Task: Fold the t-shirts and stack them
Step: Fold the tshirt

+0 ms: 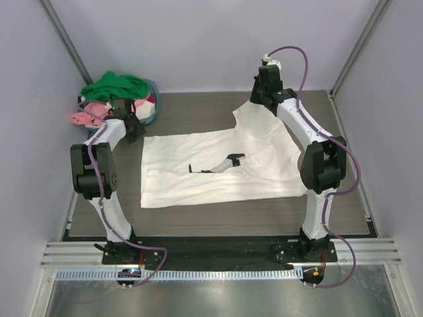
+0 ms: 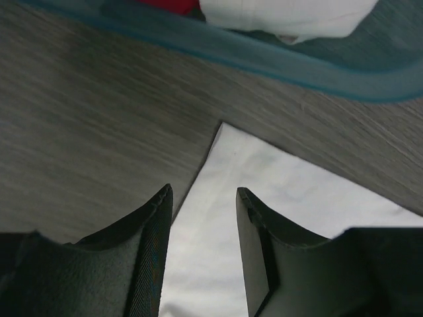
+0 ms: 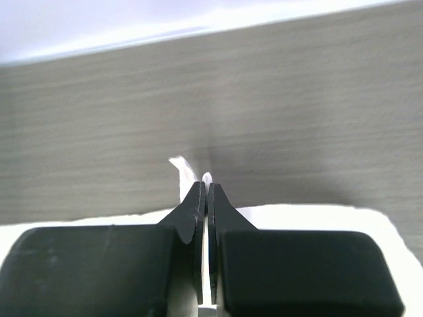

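A large white t-shirt (image 1: 218,175) lies spread flat in the middle of the table. My right gripper (image 1: 259,99) is at its far right corner, shut on the fabric. In the right wrist view a white sliver of cloth (image 3: 180,173) pokes out beside the closed right gripper (image 3: 206,188). My left gripper (image 1: 134,132) hovers at the shirt's far left corner. Its fingers (image 2: 155,218) stand apart, with the corner of the white t-shirt (image 2: 225,172) lying flat between and below them. Green (image 1: 115,84), pink (image 1: 89,113) and red (image 1: 151,100) t-shirts are heaped at the back left.
A shallow blue-grey basket (image 1: 153,109) holds the heap of coloured shirts at the back left. Its rim (image 2: 264,59) runs just beyond the left gripper, with white cloth (image 2: 284,16) and red cloth (image 2: 168,5) inside. Walls enclose the table on three sides.
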Motion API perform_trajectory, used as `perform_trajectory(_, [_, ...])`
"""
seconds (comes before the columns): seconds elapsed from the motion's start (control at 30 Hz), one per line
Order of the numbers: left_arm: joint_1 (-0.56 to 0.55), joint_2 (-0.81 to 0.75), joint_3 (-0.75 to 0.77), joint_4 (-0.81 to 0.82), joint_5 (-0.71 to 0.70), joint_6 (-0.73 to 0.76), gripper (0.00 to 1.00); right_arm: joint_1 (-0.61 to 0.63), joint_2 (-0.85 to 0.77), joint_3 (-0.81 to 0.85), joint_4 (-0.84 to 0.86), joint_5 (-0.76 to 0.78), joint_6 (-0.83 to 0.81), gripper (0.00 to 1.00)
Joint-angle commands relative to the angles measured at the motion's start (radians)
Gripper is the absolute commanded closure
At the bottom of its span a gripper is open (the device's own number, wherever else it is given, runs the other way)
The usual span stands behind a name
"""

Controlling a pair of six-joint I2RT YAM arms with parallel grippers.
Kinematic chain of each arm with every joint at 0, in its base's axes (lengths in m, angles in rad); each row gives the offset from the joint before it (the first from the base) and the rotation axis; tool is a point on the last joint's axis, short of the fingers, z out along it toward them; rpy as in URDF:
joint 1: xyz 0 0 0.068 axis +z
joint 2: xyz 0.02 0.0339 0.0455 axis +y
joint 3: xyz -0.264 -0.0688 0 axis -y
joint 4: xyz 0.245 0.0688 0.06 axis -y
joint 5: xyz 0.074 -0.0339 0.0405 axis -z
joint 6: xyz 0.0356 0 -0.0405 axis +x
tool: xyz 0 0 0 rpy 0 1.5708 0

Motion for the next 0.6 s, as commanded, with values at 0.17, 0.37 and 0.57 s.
perform_trajectory(0.17, [0.023,0.230,0.180,0.068,0.074,-0.009,0.55,0.004,-0.091,-0.110,0.002,-0.072,0.040,0.99])
perform_trajectory(0.37, [0.023,0.290,0.175,0.106,0.084,-0.034,0.53,0.004,-0.090,-0.113,0.002,-0.080,0.032,0.99])
perform_trajectory(0.57, [0.017,0.285,0.158,0.112,0.142,-0.037,0.59,0.002,-0.087,-0.132,0.002,-0.054,0.020,0.99])
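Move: The white shirt's far-left corner lies flat some 7 cm ahead of my left hand, 1 cm to its right and about 6 cm below. The laundry basket's middle is roughly 17 cm ahead and 8 cm to the left of that hand, near its height. My right hand already holds the raised far-right sleeve; from it the folded shirt's middle lies about 18 cm back, 13 cm left and 19 cm down. I bring my left hand down and forward, about 6 cm on and 5 cm lower, close by the basket's rim, easing to a stop with the part-open fingertips around the shirt's far-left corner, not yet shut. My right hand keeps its pinch on the sleeve, sinks about 5 cm and draws back 3 cm while tipping slightly down, then holds there. ##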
